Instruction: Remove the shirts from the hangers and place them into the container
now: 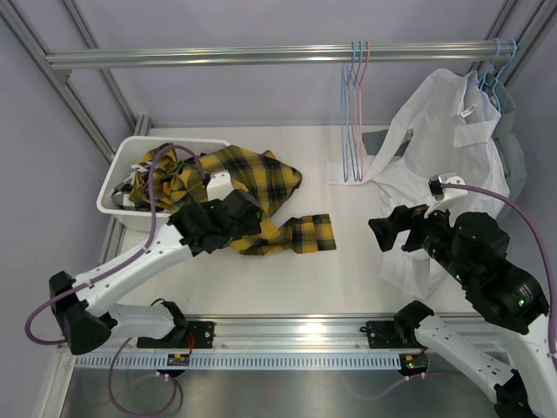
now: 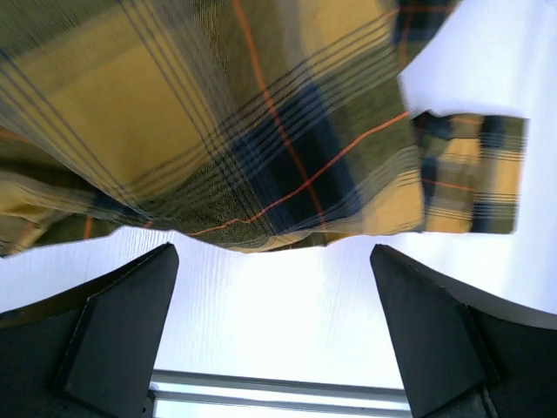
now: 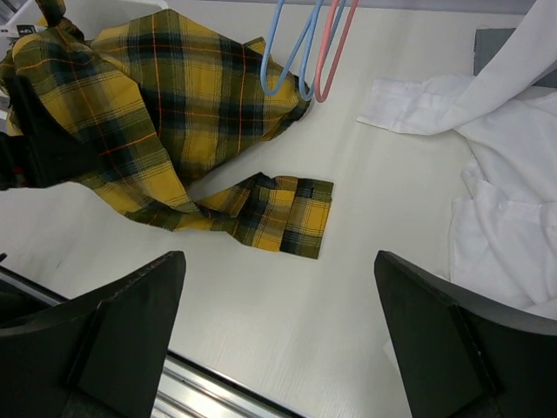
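The white container [image 1: 120, 202] stands at the back left. A yellow-and-black plaid shirt [image 1: 252, 178] lies half in it and spills over the rim onto the table, its cuff [image 1: 309, 233] flat on the table. My left gripper [image 1: 246, 212] hovers at the shirt's near edge; the left wrist view shows it open [image 2: 274, 331] and empty, the plaid shirt [image 2: 218, 113] just beyond its tips. My right gripper [image 1: 389, 232] is open [image 3: 278, 340] over bare table, empty. A white shirt [image 1: 452, 131] hangs on a light blue hanger [image 1: 494, 71] at the back right.
Three empty hangers [image 1: 354, 104], light blue and pink, hang from the rail [image 1: 218, 57] at mid-back. The white shirt's sleeve [image 1: 348, 174] and tail trail on the table. Other dark fabric [image 1: 130, 190] lies in the tub. A metal rail [image 1: 287, 326] runs along the near edge.
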You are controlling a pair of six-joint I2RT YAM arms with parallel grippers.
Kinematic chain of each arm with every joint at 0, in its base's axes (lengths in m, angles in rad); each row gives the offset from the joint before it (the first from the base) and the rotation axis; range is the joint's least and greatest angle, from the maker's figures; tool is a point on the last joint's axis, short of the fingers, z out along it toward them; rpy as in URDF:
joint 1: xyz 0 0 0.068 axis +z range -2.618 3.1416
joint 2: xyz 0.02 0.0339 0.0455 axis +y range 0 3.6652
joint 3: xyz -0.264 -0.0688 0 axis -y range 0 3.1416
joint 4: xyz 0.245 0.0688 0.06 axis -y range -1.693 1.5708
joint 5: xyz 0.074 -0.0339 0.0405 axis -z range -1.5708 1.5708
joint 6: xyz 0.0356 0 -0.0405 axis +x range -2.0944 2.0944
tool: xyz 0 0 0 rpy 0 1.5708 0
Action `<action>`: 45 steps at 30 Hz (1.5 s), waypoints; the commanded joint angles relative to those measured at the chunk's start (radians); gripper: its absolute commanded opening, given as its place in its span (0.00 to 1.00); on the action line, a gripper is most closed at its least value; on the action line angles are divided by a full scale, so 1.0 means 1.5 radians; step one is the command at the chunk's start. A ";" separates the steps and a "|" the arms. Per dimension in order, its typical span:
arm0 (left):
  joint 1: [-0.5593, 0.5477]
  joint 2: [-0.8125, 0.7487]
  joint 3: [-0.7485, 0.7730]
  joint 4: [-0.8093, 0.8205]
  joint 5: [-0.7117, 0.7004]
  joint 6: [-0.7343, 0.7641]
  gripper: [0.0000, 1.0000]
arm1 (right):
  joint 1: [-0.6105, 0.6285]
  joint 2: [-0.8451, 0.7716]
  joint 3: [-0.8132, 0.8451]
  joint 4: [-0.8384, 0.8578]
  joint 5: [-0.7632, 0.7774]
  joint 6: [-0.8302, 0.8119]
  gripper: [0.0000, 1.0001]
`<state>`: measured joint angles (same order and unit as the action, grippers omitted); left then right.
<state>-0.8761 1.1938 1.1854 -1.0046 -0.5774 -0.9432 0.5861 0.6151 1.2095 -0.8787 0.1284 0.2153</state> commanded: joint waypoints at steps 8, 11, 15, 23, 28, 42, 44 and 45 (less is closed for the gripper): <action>-0.009 0.112 -0.066 0.084 -0.103 -0.150 0.99 | -0.001 -0.035 -0.019 0.004 -0.023 0.000 0.99; -0.008 0.145 -0.062 0.110 -0.118 -0.147 0.99 | -0.001 -0.038 -0.023 -0.001 -0.026 -0.001 0.99; -0.001 0.166 -0.057 0.134 -0.155 -0.151 0.92 | -0.001 -0.046 -0.032 -0.004 -0.029 0.000 0.99; 0.008 0.151 -0.031 0.086 -0.202 -0.156 0.16 | -0.001 -0.057 -0.042 -0.017 -0.024 -0.003 0.99; 0.008 0.093 0.030 0.014 -0.233 -0.131 0.00 | -0.001 -0.056 -0.034 -0.020 -0.025 -0.006 0.99; 0.392 0.019 0.173 0.061 -0.095 0.205 0.02 | -0.001 -0.027 -0.011 0.001 -0.044 0.004 0.99; 0.445 0.050 0.176 0.089 -0.044 0.221 0.03 | -0.001 -0.027 -0.012 0.001 -0.046 0.008 0.99; 0.490 0.064 0.176 0.101 -0.031 0.233 0.03 | -0.001 -0.027 -0.012 0.001 -0.046 0.010 1.00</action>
<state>-0.2531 1.2331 1.4319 -0.9646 -0.7303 -0.7177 0.5861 0.5686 1.1614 -0.9096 0.0841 0.2214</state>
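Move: The near fold of the yellow plaid shirt lies some 4 cm ahead of the open left hand, level sideways and about 9 cm below it. The shirt's loose cuff rests roughly 15 cm to the right of the left hand and 4 cm ahead, and the container's middle is about 12 cm ahead and 19 cm to the left. From the right hand, that near fold is around 8 cm ahead, 29 cm to the left and 24 cm below. Down about 8 cm and then slightly forward, the open left hand sinks onto the near fold of the plaid shirt and shuts its fingers on the cloth. It then lifts some 17 cm and sweeps about 18 cm left and 5 cm forward to the container with the cloth pinched, turning roughly 30 degrees counter-clockwise. ##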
